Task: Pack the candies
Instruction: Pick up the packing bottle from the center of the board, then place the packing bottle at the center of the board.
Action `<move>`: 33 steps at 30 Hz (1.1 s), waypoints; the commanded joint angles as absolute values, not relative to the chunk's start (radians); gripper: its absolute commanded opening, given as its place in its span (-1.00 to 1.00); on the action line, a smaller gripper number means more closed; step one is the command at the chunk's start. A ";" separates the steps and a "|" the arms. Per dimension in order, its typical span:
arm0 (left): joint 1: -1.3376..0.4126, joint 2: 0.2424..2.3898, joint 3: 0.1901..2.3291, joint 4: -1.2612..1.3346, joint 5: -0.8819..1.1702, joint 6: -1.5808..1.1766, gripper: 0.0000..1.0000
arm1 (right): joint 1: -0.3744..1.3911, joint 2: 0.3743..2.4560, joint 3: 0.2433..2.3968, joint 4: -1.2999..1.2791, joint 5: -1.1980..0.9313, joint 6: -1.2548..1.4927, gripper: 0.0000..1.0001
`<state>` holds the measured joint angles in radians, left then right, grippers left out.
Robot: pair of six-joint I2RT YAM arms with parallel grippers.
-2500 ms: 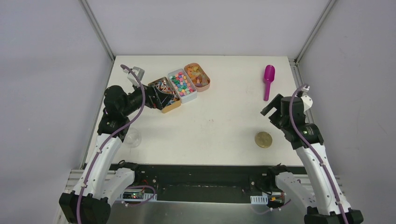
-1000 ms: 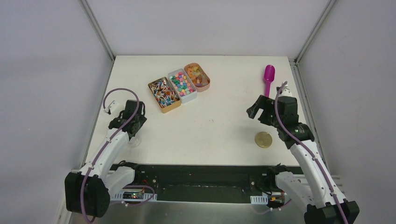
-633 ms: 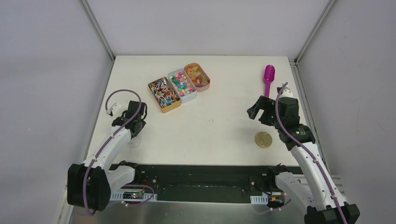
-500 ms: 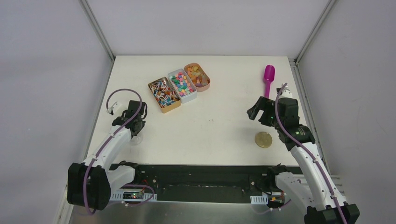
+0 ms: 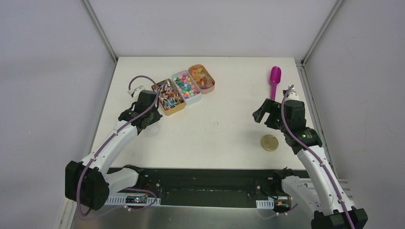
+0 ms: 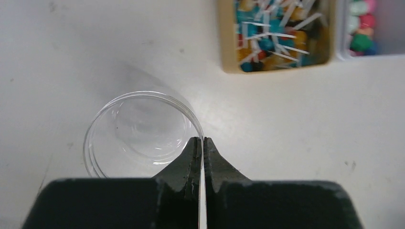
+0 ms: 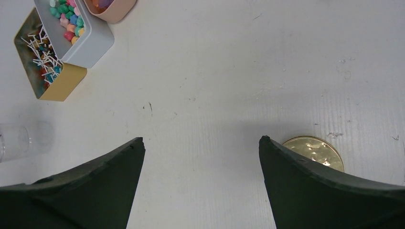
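Observation:
The candies [image 5: 168,97] are small round lollipops in red, blue and orange on white sticks, heaped in a gold tin [image 6: 274,31] at the table's back left; they also show in the right wrist view [image 7: 43,57]. A clear, empty cup [image 6: 138,129] is held up just in front of that tin. My left gripper [image 6: 201,139] is shut on the cup's rim, one finger inside and one outside; from above it [image 5: 145,119] sits beside the tin's near corner. My right gripper [image 7: 200,139] is open over bare table, with nothing between its fingers [image 5: 260,114].
A grey tin of pastel sweets [image 5: 186,87] and a pink tin of orange sweets [image 5: 201,78] lie beside the gold one. A round gold lid [image 5: 269,142] lies near my right gripper. A pink scoop [image 5: 274,81] rests at the back right.
My left arm came down from the tins to the cup, shut on its rim and moved it right and back toward the gold tin. The right arm has barely moved.

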<state>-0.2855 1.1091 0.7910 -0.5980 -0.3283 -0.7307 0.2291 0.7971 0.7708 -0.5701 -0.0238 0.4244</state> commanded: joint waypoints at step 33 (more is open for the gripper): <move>-0.958 1.891 1.450 -0.278 -0.023 -0.231 -0.73 | 0.195 0.762 0.805 -0.597 0.309 0.663 0.89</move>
<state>-0.9558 1.8915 1.3888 -0.3485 -0.0944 -0.2665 0.2028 0.7773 0.7746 -0.6117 0.2878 0.6506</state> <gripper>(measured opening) 0.047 0.945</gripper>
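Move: The packing bottle already hangs by its rim in my left hand; the bare spot near the board's centre where it is bound lies about 31 cm to the right, 2 cm ahead and 11 cm below. The lollipop box sits some 18 cm ahead and 3 cm to the right, the colored-candy box 24 cm ahead and 12 cm right, the gold lid 56 cm right and 6 cm back. From my right hand the spot is roughly 15 cm left, 5 cm ahead and 18 cm below. Keeping the bottle's rim pinched, I swing my left hand about 34 cm to the right, past the near side of the candy boxes to the board's centre, rising some 5 cm at first and then sinking 8, while the wrist turns about 65 degrees clockwise; at the very end the fingers just begin to ease. My empty right hand makes room, going 5 cm right and turning clockwise, still wide open. ##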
